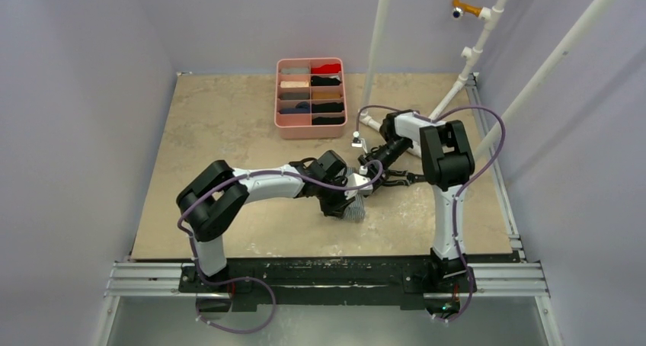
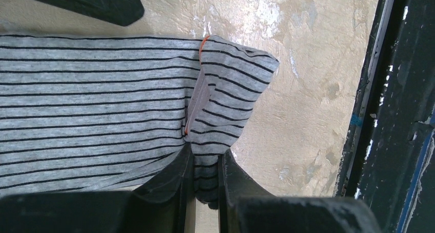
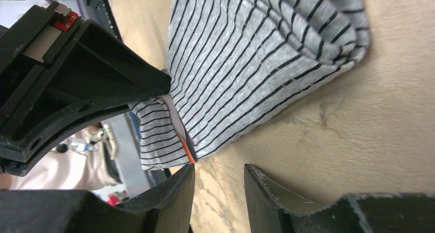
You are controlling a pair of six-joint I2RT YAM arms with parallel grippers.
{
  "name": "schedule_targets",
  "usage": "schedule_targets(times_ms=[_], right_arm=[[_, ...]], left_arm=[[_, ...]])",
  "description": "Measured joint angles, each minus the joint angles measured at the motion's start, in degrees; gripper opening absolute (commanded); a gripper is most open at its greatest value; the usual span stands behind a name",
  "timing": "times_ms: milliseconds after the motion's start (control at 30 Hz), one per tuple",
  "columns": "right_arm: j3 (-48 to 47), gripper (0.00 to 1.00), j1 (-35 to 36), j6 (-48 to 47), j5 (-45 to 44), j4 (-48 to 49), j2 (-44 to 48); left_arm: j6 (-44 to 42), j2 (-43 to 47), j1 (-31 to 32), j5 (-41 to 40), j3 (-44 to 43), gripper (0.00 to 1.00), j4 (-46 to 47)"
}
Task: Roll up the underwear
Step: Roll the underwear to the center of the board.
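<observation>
The grey striped underwear [image 1: 356, 209] with an orange-red edge lies partly folded on the beige table, mid-table between the two arms. In the left wrist view the underwear [image 2: 102, 99] spreads to the left, and my left gripper [image 2: 205, 157] is shut on a folded flap at its corner. The left gripper [image 1: 340, 200] sits low at the cloth's left side. My right gripper [image 3: 219, 169] is open just above the table with nothing between its fingers, right beside the underwear [image 3: 246, 53] and its orange edge. The right gripper [image 1: 371, 175] is just at the cloth's right side.
A pink divided tray [image 1: 311, 133] holding several rolled garments stands at the back centre. White pipes [image 1: 377, 49] rise at the back right. A black rail [image 2: 400, 115] runs along the table's near edge, close to the cloth. The left gripper's body [image 3: 77, 74] is close to my right fingers.
</observation>
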State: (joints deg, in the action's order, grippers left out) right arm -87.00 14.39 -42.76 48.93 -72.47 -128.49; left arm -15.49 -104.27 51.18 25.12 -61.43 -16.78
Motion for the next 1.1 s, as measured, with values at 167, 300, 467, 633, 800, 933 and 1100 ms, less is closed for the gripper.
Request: schedule_targets(times_ms=[167,300,467,633,800,933,1100], right_arm=[[0.04,0.4,-1.18,-0.92,-1.01,2.95,3.5],[0.52,0.39,-2.62,-0.85,-0.96,5.51,7.93],[4.11,0.38,-3.96,1.42,-1.11,11.34,14.03],[8.9,0.39,-4.02,3.87,-1.53,17.66,19.06],[14.71,0.39,-3.89,4.63,-1.75,23.12,23.69],[19.58,0.41,-3.13,5.03,-3.26,27.17,28.83],[24.98,0.43,0.96,6.73,-8.24,33.33,37.2]], left_arm=[[1.38,-1.14,-1.51,2.25,-1.33,0.0,-1.46],[3.08,-2.64,-4.33,6.16,-2.84,0.0,-3.65],[5.68,-5.42,-9.4,12.66,-5.25,0.0,-7.21],[7.58,-8.9,-12.72,18.73,-8.02,0.0,-10.73],[9.11,-12.24,-15.26,24.24,-10.29,0.0,-13.88],[10.67,-15.69,-17.51,28.94,-12.52,0.0,-17.44],[13.44,-19.54,-20.17,34.45,-14.05,0.0,-20.79]])
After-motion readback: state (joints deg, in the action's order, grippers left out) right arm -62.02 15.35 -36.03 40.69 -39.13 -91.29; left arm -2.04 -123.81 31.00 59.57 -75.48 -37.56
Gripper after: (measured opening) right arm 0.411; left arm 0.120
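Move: The underwear lies as a striped strip running ahead, its folded near end already pinched in the left hand; its middle is about 5 cm ahead, 4 cm to the right and 1 cm below. From that hand, the pink box is centred some 28 cm ahead and 8 cm left. From the empty right hand the underwear's middle is some 5 cm left, 2 cm back and 1 cm below, and the black cutters lie about 7 cm right and 2 cm ahead. The underwear's pinched near end is drawn about 4 cm left and 2 cm forward by the left hand, which keeps its grip low over the table and tips some 50 degrees, fingertips swinging back under as if to roll the fold forward, with a slight counter-clockwise turn. The half-open right hand rises clear of the right edge, going up and forward, then easing back while still climbing, fingertips swinging forward. ##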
